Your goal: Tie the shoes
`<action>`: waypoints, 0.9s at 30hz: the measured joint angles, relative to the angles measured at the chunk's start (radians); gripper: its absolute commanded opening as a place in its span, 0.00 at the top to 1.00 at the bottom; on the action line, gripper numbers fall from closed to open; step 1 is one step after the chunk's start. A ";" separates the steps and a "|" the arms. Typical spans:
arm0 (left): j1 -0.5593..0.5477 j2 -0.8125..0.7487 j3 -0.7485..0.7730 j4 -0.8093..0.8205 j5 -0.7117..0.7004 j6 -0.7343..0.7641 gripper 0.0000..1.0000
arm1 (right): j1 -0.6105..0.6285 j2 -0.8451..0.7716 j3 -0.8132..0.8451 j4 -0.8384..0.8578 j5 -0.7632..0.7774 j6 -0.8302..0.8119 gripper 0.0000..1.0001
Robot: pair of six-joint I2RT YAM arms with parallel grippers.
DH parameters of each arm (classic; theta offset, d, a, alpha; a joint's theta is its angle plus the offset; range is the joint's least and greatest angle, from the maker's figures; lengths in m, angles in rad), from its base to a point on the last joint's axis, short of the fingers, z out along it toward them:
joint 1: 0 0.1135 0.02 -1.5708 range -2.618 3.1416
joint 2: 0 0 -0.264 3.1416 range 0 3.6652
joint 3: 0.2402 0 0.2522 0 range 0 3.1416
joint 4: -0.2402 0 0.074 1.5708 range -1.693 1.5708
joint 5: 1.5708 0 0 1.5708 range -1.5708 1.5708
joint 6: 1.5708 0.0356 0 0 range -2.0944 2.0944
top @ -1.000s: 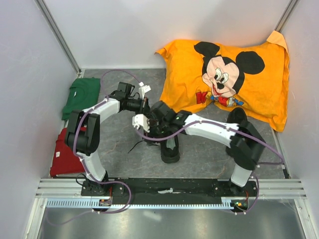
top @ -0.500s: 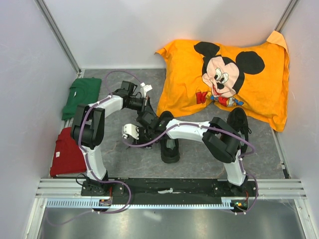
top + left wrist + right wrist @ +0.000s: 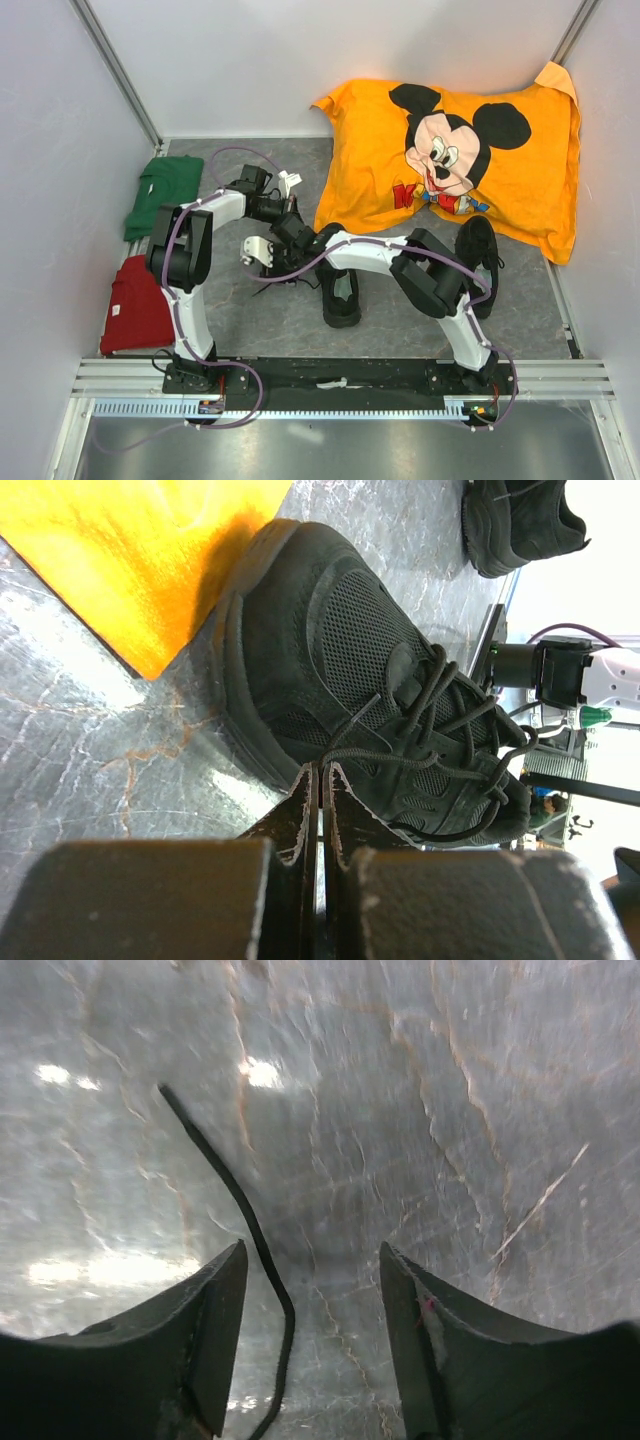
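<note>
One black shoe (image 3: 340,290) stands mid-table and fills the left wrist view (image 3: 380,680), its laces loose. The other shoe (image 3: 478,250) lies at the right, by the orange cloth, and shows far off in the left wrist view (image 3: 520,525). My left gripper (image 3: 291,214) (image 3: 320,770) is beside the near shoe's toe, shut, with a thin black lace (image 3: 350,730) running out from its tips. My right gripper (image 3: 263,257) (image 3: 312,1247) hangs open just left of that shoe, low over the table. A loose lace (image 3: 235,1200) (image 3: 275,284) lies between its fingers, close to the left one.
An orange Mickey Mouse cloth (image 3: 460,150) covers the back right; its corner shows in the left wrist view (image 3: 130,570). A folded green shirt (image 3: 160,195) and a red one (image 3: 130,305) lie along the left wall. Both grippers meet near the shoe's toe.
My right arm has swung left past the shoe, and its gripper now sits lower and further left over the lace on the table. The left gripper has barely moved and stays shut.
</note>
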 measured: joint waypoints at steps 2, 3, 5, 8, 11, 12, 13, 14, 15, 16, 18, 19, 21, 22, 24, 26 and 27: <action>0.001 0.005 0.007 -0.002 0.000 0.001 0.98 | -0.011 0.016 0.003 -0.003 -0.010 -0.007 0.42; 0.001 0.006 0.010 -0.003 0.001 0.001 0.98 | -0.018 0.023 0.003 -0.008 -0.018 -0.011 0.43; 0.002 0.006 0.014 -0.003 0.002 0.002 0.98 | -0.026 0.026 0.005 -0.010 -0.040 -0.021 0.45; 0.002 0.006 0.022 -0.003 0.005 0.006 0.98 | -0.029 0.026 0.004 -0.021 -0.066 -0.039 0.63; 0.002 0.006 0.023 -0.003 0.010 0.008 0.99 | -0.025 0.026 0.001 -0.032 -0.084 -0.059 0.95; 0.002 0.006 0.023 -0.003 0.010 0.008 0.98 | -0.022 0.025 -0.006 -0.031 -0.094 -0.058 1.00; 0.002 0.006 0.023 -0.003 0.010 0.008 0.99 | -0.019 0.021 -0.011 -0.029 -0.099 -0.068 1.00; 0.002 0.006 0.023 -0.003 0.010 0.008 0.98 | -0.015 0.017 -0.021 -0.024 -0.100 -0.070 1.00; 0.002 0.006 0.023 -0.003 0.010 0.008 0.99 | -0.011 0.008 -0.035 -0.017 -0.100 -0.072 1.00; 0.002 0.006 0.023 -0.003 0.010 0.008 0.98 | -0.008 -0.001 -0.049 -0.014 -0.100 -0.073 1.00; 0.002 0.006 0.023 -0.003 0.010 0.008 0.98 | -0.003 -0.026 -0.080 -0.016 -0.097 -0.065 1.00; 0.002 0.006 0.023 -0.003 0.010 0.008 0.98 | -0.002 -0.037 -0.090 -0.022 -0.094 -0.060 1.00; 0.000 0.006 0.023 -0.003 0.010 0.008 0.98 | -0.002 -0.068 -0.111 -0.035 -0.089 -0.043 1.00; -0.003 0.006 0.023 -0.003 0.010 0.008 0.98 | -0.002 -0.089 -0.118 -0.041 -0.088 -0.034 1.00; -0.008 0.001 0.023 -0.004 0.005 0.008 0.98 | -0.002 -0.144 -0.127 -0.050 -0.084 -0.011 1.00; -0.017 -0.016 0.023 -0.008 -0.008 0.008 0.99 | -0.006 -0.220 -0.133 -0.057 -0.077 0.016 1.00; -0.022 -0.029 0.023 -0.014 -0.013 0.009 0.98 | -0.012 -0.270 -0.135 -0.059 -0.074 0.033 1.00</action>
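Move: The loose shoelace lies on the table almost under the right hand's open fingers, about 1 cm back, 1 cm to its right and 2 cm below. From this hand the shoe's middle is some 15 cm to the right, about level fore and aft and 2 cm higher; the lace in the left fingers is roughly 9 cm ahead and 4 cm right, 4 cm higher. From the left hand the loose lace lies some 10 cm back, 4 cm left and 6 cm below. The loose lace is pinched near its end: the right hand dips about 1.5 cm onto it, shuts its wide-open fingers while starting to draw back, goes on 2 cm or so back and right towards the shoe, then lifts fast, some 9 cm, still gripping. The left hand keeps its shut hold on the other lace, barely moving until a slight rise at the end. ##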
